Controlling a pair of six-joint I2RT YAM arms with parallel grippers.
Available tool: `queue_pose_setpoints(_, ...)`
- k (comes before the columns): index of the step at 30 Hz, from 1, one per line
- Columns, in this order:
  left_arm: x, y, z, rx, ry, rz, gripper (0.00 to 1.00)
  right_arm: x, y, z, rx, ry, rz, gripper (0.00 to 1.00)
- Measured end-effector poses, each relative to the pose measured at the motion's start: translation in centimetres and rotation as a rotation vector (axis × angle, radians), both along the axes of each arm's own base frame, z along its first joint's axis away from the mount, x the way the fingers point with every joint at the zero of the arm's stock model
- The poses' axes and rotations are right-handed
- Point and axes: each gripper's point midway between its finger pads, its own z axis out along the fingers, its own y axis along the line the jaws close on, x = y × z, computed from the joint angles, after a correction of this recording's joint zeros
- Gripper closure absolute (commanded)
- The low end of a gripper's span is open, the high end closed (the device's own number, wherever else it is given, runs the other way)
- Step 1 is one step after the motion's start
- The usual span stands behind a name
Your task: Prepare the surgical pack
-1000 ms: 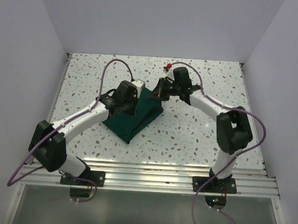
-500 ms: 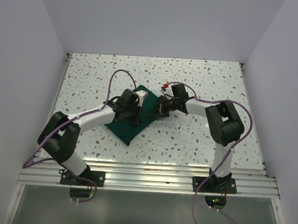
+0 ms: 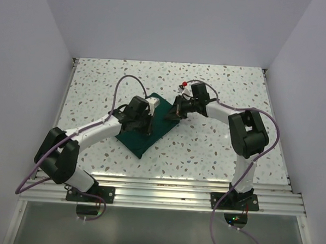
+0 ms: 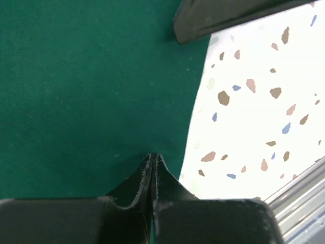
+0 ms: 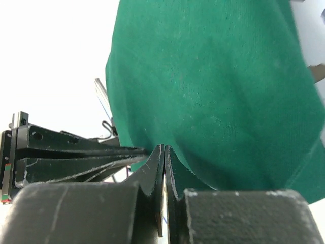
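Note:
The surgical pack (image 3: 143, 138) is a dark green cloth bundle lying flat on the speckled table, a little left of centre. My left gripper (image 3: 150, 125) is down on its top, jaws shut, tips touching the cloth (image 4: 91, 86) close to its right edge; nothing shows between them (image 4: 153, 155). My right gripper (image 3: 172, 115) is at the pack's far right corner, also shut (image 5: 164, 147), tips against the green cloth (image 5: 213, 86), with light showing through the thin gap. Each wrist view catches the other gripper's black fingers (image 4: 228, 15) (image 5: 76, 152).
The speckled tabletop (image 3: 216, 146) surrounds the pack. An aluminium rail (image 3: 165, 185) runs along the near edge and also shows in the left wrist view (image 4: 304, 203). Plain walls close in the left, right and back sides.
A second ago the pack already lay on the table below the grippers; it still lies there. Both grippers have come down onto it, and the left one has stayed shut.

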Motion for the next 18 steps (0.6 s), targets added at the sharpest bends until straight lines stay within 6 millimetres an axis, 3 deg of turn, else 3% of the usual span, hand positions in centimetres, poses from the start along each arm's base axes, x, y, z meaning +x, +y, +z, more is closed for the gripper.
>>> queue_pose_setpoints(4, -1.0, 0.0, 0.1, -0.031, 0.02, 0.006, 1.0, 0.6, -0.8, -0.3, -0.004, -0.006, -0.016, 1.0)
queue_pose_setpoints(10, -3.9, 1.5, -1.9, -0.044, 0.077, 0.036, 1.0, -0.1, -3.3, -3.0, -0.024, 0.067, -0.048, 1.0)
queue_pose_setpoints(18, -4.4, 1.8, -2.4, -0.062, 0.086, 0.066, 1.0, -0.7, -4.2, -2.7, -0.033, 0.082, -0.055, 1.0)
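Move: The green cloth, bundled into a small pack, lies under both hands. Its near corner is about 10 cm back and 3 cm left of the left hand and some 4 cm lower; its left corner is 14 cm left and 1 cm back. From the right hand, the cloth's right corner is roughly 4 cm right, 1 cm back and 4 cm lower, its far corner some 9 cm ahead and 8 cm left. The green cloth's near-right edge is worked from both ends, the hands spreading apart and sinking with their fingers kept shut at the cloth. The left hand draws back about 4.5 cm towards the near corner, edging left and 2.5 cm down; the right hand goes some 4 cm right and 3 cm down to the right corner, tipping slightly. ##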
